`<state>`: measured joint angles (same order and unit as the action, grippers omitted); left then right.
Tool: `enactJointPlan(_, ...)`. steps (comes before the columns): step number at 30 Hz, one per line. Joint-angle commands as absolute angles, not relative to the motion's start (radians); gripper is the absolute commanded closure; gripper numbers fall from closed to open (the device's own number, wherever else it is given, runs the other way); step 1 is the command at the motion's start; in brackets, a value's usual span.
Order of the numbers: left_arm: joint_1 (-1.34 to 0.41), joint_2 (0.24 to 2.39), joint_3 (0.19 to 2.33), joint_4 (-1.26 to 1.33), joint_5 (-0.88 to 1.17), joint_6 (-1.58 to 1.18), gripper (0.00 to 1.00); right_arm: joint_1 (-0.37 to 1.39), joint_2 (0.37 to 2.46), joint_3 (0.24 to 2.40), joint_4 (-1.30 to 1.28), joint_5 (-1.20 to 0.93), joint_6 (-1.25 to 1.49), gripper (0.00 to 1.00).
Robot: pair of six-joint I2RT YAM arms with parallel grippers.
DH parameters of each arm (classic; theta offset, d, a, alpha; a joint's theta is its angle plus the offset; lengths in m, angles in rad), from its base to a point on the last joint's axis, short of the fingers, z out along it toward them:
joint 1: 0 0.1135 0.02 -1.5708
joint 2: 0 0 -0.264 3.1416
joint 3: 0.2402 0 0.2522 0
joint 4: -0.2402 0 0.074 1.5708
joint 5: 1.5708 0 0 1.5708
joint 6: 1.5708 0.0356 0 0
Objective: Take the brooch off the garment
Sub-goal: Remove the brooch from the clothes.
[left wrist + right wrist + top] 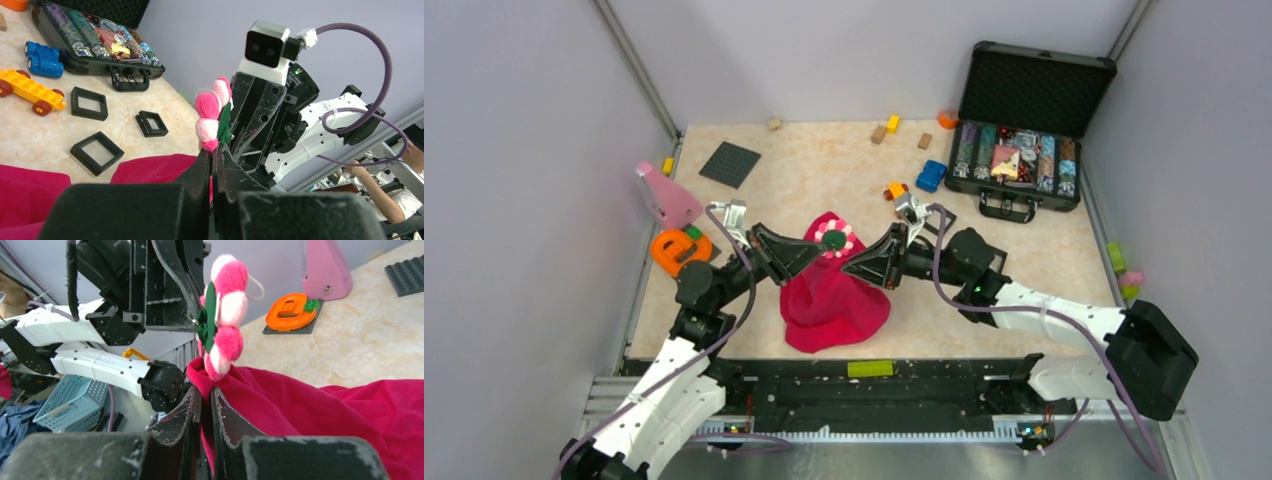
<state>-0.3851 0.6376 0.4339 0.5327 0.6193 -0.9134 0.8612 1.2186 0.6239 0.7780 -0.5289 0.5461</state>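
Observation:
The red garment [829, 300] lies mid-table, pulled up into a peak between both arms. The brooch [835, 238], a fluffy pink-and-white flower with green backing, sits on that peak. My left gripper [812, 250] comes in from the left, jaws shut [215, 156] at the brooch's green backing. My right gripper [860, 264] faces it from the right. Its jaws [205, 392] pinch the red cloth [310, 410] just beneath the brooch [225, 315]. The two grippers' tips nearly meet.
An open black case of poker chips [1024, 150] stands back right, with a blue toy car [931, 176] beside it. An orange ring toy [680, 250] and a pink piece [667, 195] sit left, a dark baseplate [730, 163] behind. Black square frames [96, 152] lie near the garment.

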Motion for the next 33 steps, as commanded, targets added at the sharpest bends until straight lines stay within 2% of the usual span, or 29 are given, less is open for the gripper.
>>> enactJointPlan(1,-0.388,0.635,0.418,0.595,0.613,-0.900,1.00,0.872,1.159,0.666,0.828,-0.494,0.552,1.00)
enactJointPlan(6,-0.389,0.635,0.408,0.585,0.607,-0.913,1.00,0.865,1.145,0.654,0.826,-0.454,0.561,1.00)
enactJointPlan(10,-0.389,0.635,0.401,0.514,0.562,-0.932,1.00,0.852,1.160,0.690,0.652,-0.439,0.506,0.74)
enactJointPlan(12,-0.389,0.639,0.392,0.458,0.521,-0.936,1.00,0.825,1.173,0.660,0.647,-0.446,0.531,0.54)
enactJointPlan(14,-0.390,0.648,0.356,0.478,0.501,-0.951,1.00,0.786,1.179,0.609,0.701,-0.480,0.574,0.48)
enactJointPlan(21,-0.391,0.750,0.202,0.690,0.455,-0.989,1.00,0.751,1.201,0.516,0.759,-0.569,0.560,0.36)
enactJointPlan(27,-0.413,0.921,0.127,0.873,0.452,-0.971,1.00,0.753,1.248,0.425,0.731,-0.487,0.527,0.31)
enactJointPlan(33,-0.428,1.050,0.063,1.117,0.510,-1.014,1.00,0.752,1.348,0.403,0.837,-0.482,0.579,0.28)
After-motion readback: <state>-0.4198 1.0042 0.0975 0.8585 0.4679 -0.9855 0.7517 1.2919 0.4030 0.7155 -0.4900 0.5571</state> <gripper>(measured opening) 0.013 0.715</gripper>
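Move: The left hand already holds the brooch, its middle some 2 cm ahead, 2 cm to the right and 2 cm above the fingertips; the garment's slumped bulk lies about 4 cm ahead, 3 cm right and 29 cm below. From the right hand, pinching cloth just under the flower, the brooch is roughly 3 cm ahead, 2 cm left and 4 cm up; the nearest black frame lies about 16 cm ahead, 11 cm right and 27 cm down. The right hand, after a slight pull of about 1 cm upward, opens wide and lets go of the cloth below the brooch, easing forward and a few centimetres to the right before sinking some 13 cm, its fingers tipping down. Keeping its shut grip on the brooch, the left hand starts down a little later and carries it about 17 cm towards the garment's bulk and slightly forward, tipping down some 25 degrees. ##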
